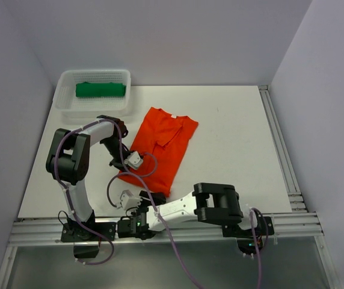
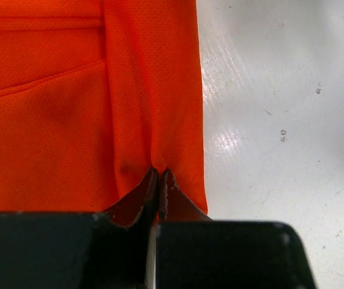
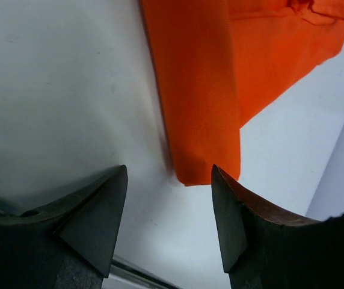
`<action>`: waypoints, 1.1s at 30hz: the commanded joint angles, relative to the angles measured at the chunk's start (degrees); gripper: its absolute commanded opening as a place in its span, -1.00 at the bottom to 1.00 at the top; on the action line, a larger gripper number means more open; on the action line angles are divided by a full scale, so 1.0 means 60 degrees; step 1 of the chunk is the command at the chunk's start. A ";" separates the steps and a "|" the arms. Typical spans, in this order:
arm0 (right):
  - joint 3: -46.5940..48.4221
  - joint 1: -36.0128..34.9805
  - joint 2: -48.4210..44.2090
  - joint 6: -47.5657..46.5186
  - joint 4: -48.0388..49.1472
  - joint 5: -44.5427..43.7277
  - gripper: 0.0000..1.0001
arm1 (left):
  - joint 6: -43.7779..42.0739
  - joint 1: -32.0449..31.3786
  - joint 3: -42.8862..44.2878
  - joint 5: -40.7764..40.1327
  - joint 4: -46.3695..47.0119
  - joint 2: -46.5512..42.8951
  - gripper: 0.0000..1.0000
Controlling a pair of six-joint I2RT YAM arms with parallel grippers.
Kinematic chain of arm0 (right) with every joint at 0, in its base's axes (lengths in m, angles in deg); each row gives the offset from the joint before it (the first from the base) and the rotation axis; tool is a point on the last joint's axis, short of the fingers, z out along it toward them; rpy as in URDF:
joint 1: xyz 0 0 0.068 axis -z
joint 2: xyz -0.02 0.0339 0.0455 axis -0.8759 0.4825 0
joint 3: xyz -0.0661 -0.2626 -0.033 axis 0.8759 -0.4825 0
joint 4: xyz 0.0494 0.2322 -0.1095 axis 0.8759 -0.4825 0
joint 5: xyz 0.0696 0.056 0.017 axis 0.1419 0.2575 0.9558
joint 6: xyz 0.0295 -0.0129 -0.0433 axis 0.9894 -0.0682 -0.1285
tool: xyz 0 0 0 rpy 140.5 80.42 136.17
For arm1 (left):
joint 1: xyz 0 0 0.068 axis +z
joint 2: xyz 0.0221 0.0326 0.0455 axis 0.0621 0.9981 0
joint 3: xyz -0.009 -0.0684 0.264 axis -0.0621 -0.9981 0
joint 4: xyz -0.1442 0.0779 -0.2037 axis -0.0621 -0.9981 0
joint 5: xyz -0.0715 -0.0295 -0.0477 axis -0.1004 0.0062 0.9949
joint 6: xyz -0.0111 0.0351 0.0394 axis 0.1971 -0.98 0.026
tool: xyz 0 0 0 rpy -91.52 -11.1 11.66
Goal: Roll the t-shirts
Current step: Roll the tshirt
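Observation:
The orange-red t-shirt (image 1: 160, 147) lies folded into a long strip in the middle of the table. My left gripper (image 1: 125, 167) is at its near left edge, shut on a pinch of the orange cloth (image 2: 160, 171). My right gripper (image 1: 142, 203) is open and low over the table just short of the shirt's near end. A near corner of the shirt (image 3: 205, 162) lies just ahead of its fingertips (image 3: 169, 174), not touching them. The dark green t-shirt (image 1: 100, 90) lies rolled up in the basket at the back left.
The white mesh basket (image 1: 64, 102) stands at the back left corner. Grey walls close in the left, back and right sides. A metal rail (image 1: 280, 150) runs along the table's right edge, and another along the near edge by the arm bases.

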 commanded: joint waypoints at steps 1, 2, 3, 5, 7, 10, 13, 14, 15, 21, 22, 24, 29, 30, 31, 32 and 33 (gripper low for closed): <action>0.0389 0.0286 0.0194 0.0339 -0.0566 -0.0769 0.29 | -0.0186 -0.0112 -0.0280 -0.0450 0.0496 0.0392 -0.99; 0.0375 0.0316 0.0238 0.0208 -0.0450 -0.0871 0.29 | -0.0230 -0.0112 -0.0294 -0.0436 0.0496 0.0406 -0.99; 0.0346 0.0316 0.0268 0.0105 -0.0347 -0.0901 0.29 | -0.0216 -0.0112 -0.0294 -0.0436 0.0496 0.0392 -0.99; 0.0287 0.0331 0.0428 -0.0129 -0.0084 -0.0901 0.29 | -0.0201 -0.0098 -0.0280 -0.0450 0.0481 0.0406 -0.99; 0.0316 0.0432 0.0706 -0.0218 0.0034 -0.0886 0.29 | -0.0186 -0.0112 -0.0251 -0.0450 0.0438 0.0436 -0.99; 0.0360 0.0477 0.1087 -0.0408 0.0254 -0.0930 0.28 | -0.0215 -0.0112 -0.0265 -0.0465 0.0466 0.0436 -0.99; 0.0375 0.0477 0.1380 -0.0482 0.0430 -0.1033 0.22 | -0.0201 -0.0112 -0.0265 -0.0479 0.0467 0.0436 -0.99; 0.0375 0.0492 0.1454 -0.0482 0.0488 -0.1076 0.17 | -0.0201 -0.0112 -0.0265 -0.0479 0.0452 0.0450 -0.99; 0.0375 0.0492 0.1527 -0.0424 0.0474 -0.1280 0.15 | -0.0215 -0.0112 -0.0265 -0.0479 0.0438 0.0450 -0.99; 0.0565 0.0667 0.2201 -0.0188 0.0341 -0.1605 0.18 | -0.0274 -0.0112 -0.0309 -0.0553 0.0452 0.0436 -0.99; 0.0507 0.0667 0.2289 -0.0319 0.0473 -0.1488 0.20 | -0.0289 -0.0112 -0.0295 -0.0567 0.0452 0.0436 -0.99; 0.0492 0.0667 0.2392 -0.0394 0.0752 -0.1341 0.20 | -0.0289 -0.0112 -0.0294 -0.0567 0.0437 0.0450 -0.99; 0.0273 0.0784 0.2319 -0.0525 0.1307 -0.0932 -0.68 | -0.0274 -0.0112 -0.0338 -0.0567 0.0496 0.0421 -0.99; 0.0229 0.0799 0.2246 -0.0540 0.1353 -0.0843 -0.80 | -0.0260 -0.0112 -0.0338 -0.0567 0.0482 0.0406 -0.99; 0.0156 0.0872 0.2043 -0.0627 0.1411 -0.0727 -1.00 | -0.0274 -0.0112 -0.0338 -0.0567 0.0482 0.0406 -0.99; 0.0097 0.0887 0.1910 -0.0686 0.1571 -0.0609 -1.00 | -0.0274 -0.0112 -0.0338 -0.0553 0.0496 0.0377 -0.97; 0.0038 0.0902 0.1778 -0.0745 0.1660 -0.0231 -1.00 | -0.0260 -0.0112 -0.0309 -0.0480 0.0496 0.0363 -0.94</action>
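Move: The near right corner of the t-shirt lies just beyond the right hand's open fingers, about 4 cm ahead, 3 cm to its right and 2 cm below. From the right hand, the left gripper on the shirt's near edge is about 13 cm ahead and 9 cm to the left, and the collar some 42 cm ahead and 8 cm right. The corner is about 9 cm back and 12 cm right of the left hand, roughly level. The right hand slides forward about 5 cm and a touch to the right, low over the table, its fingers tilting some 15 degrees flatter and its left side rolling down by nearly as much as they pass around the t-shirt's near right corner. Only then does it sink roughly 1.5 cm and shut its wide-open fingers, pinching the cloth just in from the corner, while the left hand stays put with its fingers closed on the near edge. ##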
